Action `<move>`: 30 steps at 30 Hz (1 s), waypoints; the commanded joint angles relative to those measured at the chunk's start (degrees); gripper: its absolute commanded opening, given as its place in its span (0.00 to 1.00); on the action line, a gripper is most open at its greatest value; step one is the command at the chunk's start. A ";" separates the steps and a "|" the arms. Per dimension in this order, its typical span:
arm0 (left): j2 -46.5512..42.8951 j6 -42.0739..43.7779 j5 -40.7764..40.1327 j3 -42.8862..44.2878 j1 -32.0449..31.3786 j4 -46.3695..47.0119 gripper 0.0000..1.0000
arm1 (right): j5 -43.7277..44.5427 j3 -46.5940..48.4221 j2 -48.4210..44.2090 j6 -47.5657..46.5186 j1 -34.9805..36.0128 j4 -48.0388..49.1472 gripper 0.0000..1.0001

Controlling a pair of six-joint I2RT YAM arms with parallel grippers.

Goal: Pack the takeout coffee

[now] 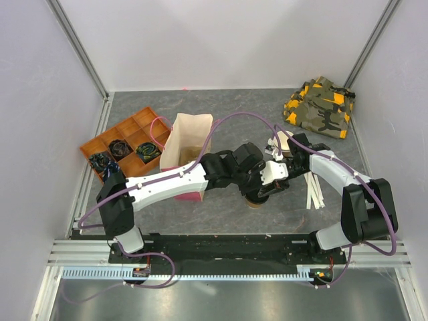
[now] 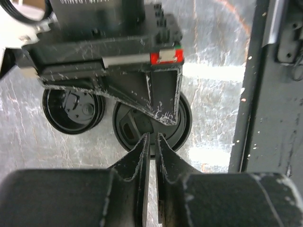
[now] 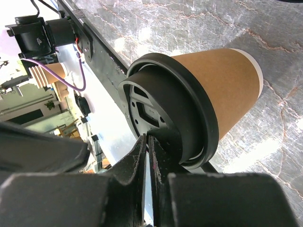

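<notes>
The takeout coffee point(image 3: 222, 90) is a tan paper cup with a black lid point(image 2: 128, 127), standing on the grey table under both wrists; only a sliver of the takeout coffee point(image 1: 255, 202) shows from above. My left gripper point(image 2: 152, 137) is shut on nothing, above the lid, its tips almost touching. From the opposite side, my right gripper point(image 3: 147, 138) is shut on the lid's raised rim. In the top view the left gripper point(image 1: 256, 190) and the right gripper point(image 1: 266, 186) meet over the cup.
A loose black lid point(image 2: 73, 111) lies just left of the cup. An open paper bag point(image 1: 187, 150) stands to the left, next to an orange divided tray point(image 1: 127, 144). White sticks point(image 1: 313, 190) and tan cups point(image 1: 284, 142) lie to the right. Camouflage cloth point(image 1: 321, 107) sits at the back right.
</notes>
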 commanded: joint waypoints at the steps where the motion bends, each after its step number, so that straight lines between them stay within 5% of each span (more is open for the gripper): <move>1: -0.54 0.11 2.58 0.04 0.09 -2.10 0.15 | 5.93 -0.22 1.58 -1.36 -0.01 1.91 0.12; 11: 5.62 0.98 1.88 -9.20 0.09 2.99 0.14 | 6.37 -0.40 1.58 -1.45 -0.01 1.91 0.13; 18: 2.64 1.69 1.79 -5.27 0.18 1.25 0.15 | 5.49 0.21 2.46 -2.06 -0.10 1.56 0.13; 27: -1.67 1.25 3.29 12.57 0.27 -8.42 0.41 | -0.31 5.66 -1.83 -3.82 -0.01 -0.99 0.26; 30: -3.43 1.60 2.93 16.44 0.79 -10.88 0.49 | -1.80 8.29 -4.39 -3.20 -0.01 -1.86 0.44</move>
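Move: The lidded coffee cup stands directly under the left hand, its middle about 9 cm below and its lid some 4 cm below the fingertips. From the right hand, the cup's middle is roughly 3 cm to the left and 5 cm below. The spare lid lies about 12 cm beyond the cup, the stacked cups about 16 cm farther out and 9 cm to its right, and the paper bag some 24 cm to its left and 9 cm farther out. With its fingers nearly shut, the left hand dips about 4.5 cm towards the lid, drifting slightly back, pauses there, then rises some 9 cm to end well above its starting height, its fingers opening to nearly half. The right hand meanwhile keeps still with its closed fingertips resting on the right side of the lid, and only at the end comes free, up about 1.5 cm and a little forward, its fingers opening to about a third. ##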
